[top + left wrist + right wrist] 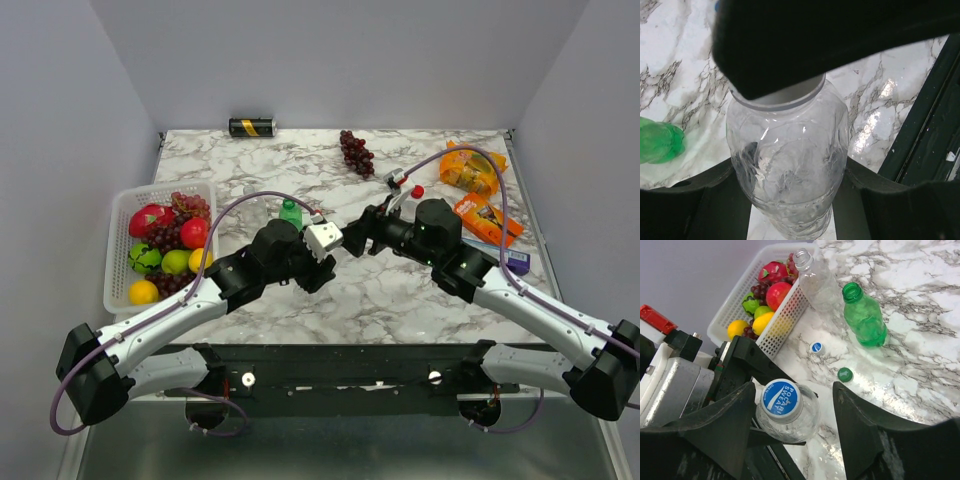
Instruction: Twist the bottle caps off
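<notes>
A small clear bottle (790, 422) with a blue-and-white cap (782, 399) is held off the table. My left gripper (790, 172) is shut on its body (787, 135). My right gripper (792, 390) is open around the cap, its left finger close against it and its right finger apart. In the top view the two grippers meet at mid-table, left (338, 250) and right (358, 240). A green bottle (865, 317) and a longer clear bottle (817, 282) are uncapped. A loose green cap (844, 374) and a blue-white cap (816, 347) lie on the marble. The red-capped bottle (400, 185) stands behind.
A white basket (120, 260) of fruit stands at the left. A black-and-gold can (252, 127) and grapes (357, 152) lie at the back. Orange snack packets (470, 170) lie at the right. The green bottle (290, 212) is beside my left arm.
</notes>
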Action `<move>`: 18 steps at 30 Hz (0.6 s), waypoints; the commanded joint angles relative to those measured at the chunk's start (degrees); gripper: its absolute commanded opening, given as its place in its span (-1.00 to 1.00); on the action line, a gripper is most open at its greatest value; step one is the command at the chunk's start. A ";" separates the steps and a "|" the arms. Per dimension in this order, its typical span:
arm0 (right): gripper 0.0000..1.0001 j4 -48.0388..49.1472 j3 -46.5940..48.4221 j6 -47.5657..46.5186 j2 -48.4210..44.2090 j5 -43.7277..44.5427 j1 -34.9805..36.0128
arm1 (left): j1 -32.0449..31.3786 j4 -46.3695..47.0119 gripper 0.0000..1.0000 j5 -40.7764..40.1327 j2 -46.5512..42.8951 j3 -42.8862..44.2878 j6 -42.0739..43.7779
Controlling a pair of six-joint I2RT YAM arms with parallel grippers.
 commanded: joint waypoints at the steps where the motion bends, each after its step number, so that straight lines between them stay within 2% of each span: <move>1: 0.33 3.78 1.03 1.17 0.69 -1.42 0.51 | -0.31 1.14 -0.38 -2.02 -0.34 0.94 -0.55; 3: 0.22 4.48 0.76 1.52 1.40 -3.52 0.51 | -0.31 1.14 -0.38 -2.11 -0.34 0.85 -0.55; 12: 0.00 5.72 -0.12 1.87 1.66 -6.16 0.51 | -0.40 1.32 -0.38 -2.37 -0.78 0.94 -0.64; 15: -0.24 5.81 -0.29 1.17 1.66 -6.95 0.60 | -0.40 1.41 -0.38 -1.85 -0.96 0.85 -0.55; 16: -0.40 5.89 -0.38 1.08 1.66 -7.13 0.51 | -0.49 1.41 -0.38 -1.67 -1.22 0.68 -0.55; 18: -0.52 6.24 -0.82 0.82 1.49 -8.01 0.51 | -0.40 1.58 -0.38 -0.62 -1.40 0.68 -0.20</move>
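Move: The blue cap on the bottle that the left hand grips sits almost between the right hand's fingertips, about 1 cm back, 1 cm left and level with the hand point; from the left hand it is some 2 cm ahead, 6 cm to the right and 8 cm above. From the right hand, the green bottle stands roughly 15 cm ahead and 14 cm left, the open clear bottle 17 cm ahead and 25 cm left, and the red-capped bottle 15 cm ahead and 16 cm right, all about 14 cm below. The right hand eases about 1.5 cm to the left, with hardly any turn of the wrist (some 5 degrees counter-clockwise), to centre its fingers on the blue cap, while they close from roughly three-quarters to one-third open until the pads meet the cap's two sides. The left hand stays where it is and keeps its grip round the clear bottle's body, holding the neck and cap up towards the right hand. ##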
